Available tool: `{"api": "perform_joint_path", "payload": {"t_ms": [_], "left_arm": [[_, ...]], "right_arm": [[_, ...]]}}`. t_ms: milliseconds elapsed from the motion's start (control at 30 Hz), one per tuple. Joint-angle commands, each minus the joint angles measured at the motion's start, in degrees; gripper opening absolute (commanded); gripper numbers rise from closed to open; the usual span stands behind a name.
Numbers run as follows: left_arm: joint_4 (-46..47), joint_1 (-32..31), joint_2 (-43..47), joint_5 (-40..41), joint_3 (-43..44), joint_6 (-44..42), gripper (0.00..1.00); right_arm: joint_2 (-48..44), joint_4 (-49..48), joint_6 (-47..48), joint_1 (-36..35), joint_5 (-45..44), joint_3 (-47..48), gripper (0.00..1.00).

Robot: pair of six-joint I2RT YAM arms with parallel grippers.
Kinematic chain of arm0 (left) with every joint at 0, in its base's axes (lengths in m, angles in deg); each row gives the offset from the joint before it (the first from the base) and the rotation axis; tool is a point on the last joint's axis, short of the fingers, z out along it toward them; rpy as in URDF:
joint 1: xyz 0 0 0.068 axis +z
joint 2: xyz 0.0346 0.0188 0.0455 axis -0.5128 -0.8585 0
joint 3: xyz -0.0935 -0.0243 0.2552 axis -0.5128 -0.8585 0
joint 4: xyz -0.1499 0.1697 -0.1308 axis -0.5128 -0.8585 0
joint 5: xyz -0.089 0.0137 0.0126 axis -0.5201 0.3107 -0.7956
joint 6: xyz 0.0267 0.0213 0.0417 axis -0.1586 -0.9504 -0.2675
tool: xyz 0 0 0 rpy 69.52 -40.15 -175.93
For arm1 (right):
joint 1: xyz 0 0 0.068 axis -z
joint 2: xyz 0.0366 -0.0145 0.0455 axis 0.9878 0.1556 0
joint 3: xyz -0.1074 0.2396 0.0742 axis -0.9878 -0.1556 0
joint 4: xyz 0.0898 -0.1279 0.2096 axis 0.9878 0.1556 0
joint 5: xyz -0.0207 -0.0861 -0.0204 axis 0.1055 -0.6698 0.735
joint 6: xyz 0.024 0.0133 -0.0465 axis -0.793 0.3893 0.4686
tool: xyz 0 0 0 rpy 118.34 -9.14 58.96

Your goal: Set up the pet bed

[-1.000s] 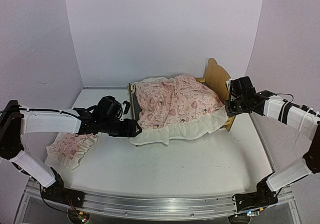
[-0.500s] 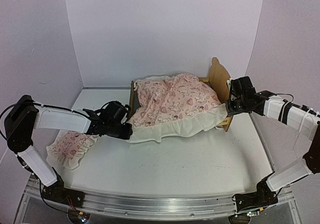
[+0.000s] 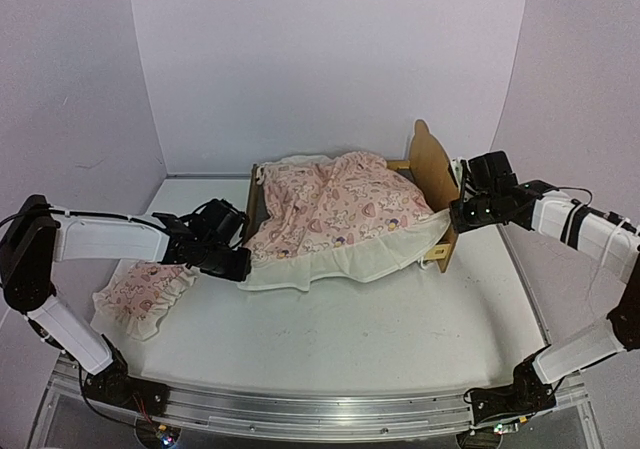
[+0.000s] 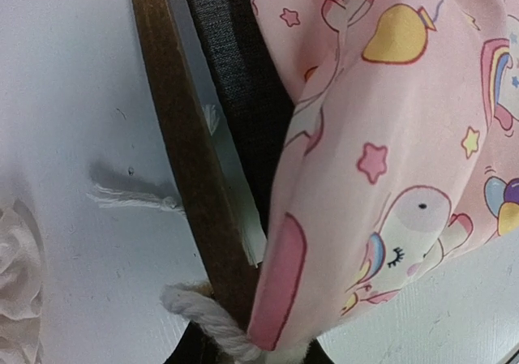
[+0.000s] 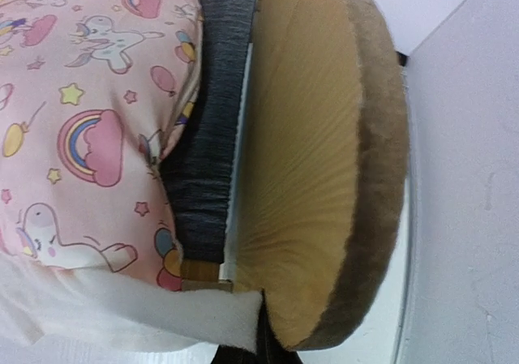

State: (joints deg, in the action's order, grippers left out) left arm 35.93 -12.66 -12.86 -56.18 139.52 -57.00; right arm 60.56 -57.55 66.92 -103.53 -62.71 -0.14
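The pet bed (image 3: 432, 164) stands at the back of the table, its plywood headboard to the right and its footboard (image 3: 252, 194) to the left. A pink patterned blanket (image 3: 340, 204) with a white ruffle covers it and spills over the near side. My left gripper (image 3: 238, 262) is shut on the blanket's near left corner, just off the footboard (image 4: 190, 161). The pinched corner (image 4: 280, 299) runs down into the jaws beside the grey mattress pad (image 4: 243, 80). My right gripper (image 3: 458, 216) is shut on the white ruffle (image 5: 162, 315) next to the headboard (image 5: 316, 177).
A small pink ruffled pillow (image 3: 140, 294) lies on the table at the left, under my left arm. White walls close in the back and both sides. The right wall (image 5: 462, 177) stands close behind the headboard.
My left gripper closed on the blanket's corner and drew it left and nearer. The bed shifted left and turned, so the headboard now shows more edge-on. The right gripper kept its hold.
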Motion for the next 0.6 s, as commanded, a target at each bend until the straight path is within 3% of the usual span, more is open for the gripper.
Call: {"api": "perform_joint_path", "payload": {"t_ms": [0,67,100,200,300,400,567], "left_arm": [[3.36,1.45,2.49,-1.94,4.87,2.48,0.0],[2.83,1.49,2.66,-2.59,5.6,1.45,0.02],[2.05,1.49,3.1,-2.64,6.01,1.15,0.1],[-3.0,1.49,6.19,-0.61,7.7,0.17,0.47],[-7.84,1.49,11.71,1.42,9.36,-0.54,0.69],[-7.66,1.15,16.42,-1.22,10.58,-1.29,0.76],[-1.14,-4.04,13.91,-2.85,14.44,-3.58,0.83]], "right_arm": [[-0.57,-1.86,0.2,0.22,20.64,1.32,0.0],[-0.42,-1.39,-1.95,0.21,24.59,2.33,0.0],[-0.26,-1.21,-2.34,0.24,26.32,2.95,0.0],[1.16,1.01,-2.96,0.24,30.93,6.22,0.0],[3.2,3.42,-4.48,0.24,35.41,9.57,0.0],[5.91,3.44,-5.62,0.2,45.89,12.27,0.0],[10.39,3.34,-8.23,0.22,45.77,16.39,0.0]]}}
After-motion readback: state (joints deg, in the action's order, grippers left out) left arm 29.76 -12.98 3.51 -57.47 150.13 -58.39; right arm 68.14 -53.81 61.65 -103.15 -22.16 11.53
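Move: The left fingers are pinched on the blanket's left corner, right at the hand, where the bed's left rail ends; that rail's middle is about 15 cm ahead and 1 cm right, slightly below. The pillow lies some 23 cm left and 4 cm back. From the right hand, which holds the hem's other corner, the blanket's middle is roughly 26 cm left, 4 cm ahead and 9 cm lower; the headboard's middle is about 8 cm ahead and 5 cm left. Keep the right gripper shut on the hem corner and carry it left about 12 cm, away from the headboard side and in over the bed, rising slightly late while the wrist swings the fingertips leftward. Hold the left gripper nearly still at first, then open it wide to let go of the blanket's left corner and lift it straight up roughly 16 cm, tipping the fingers up a little. ##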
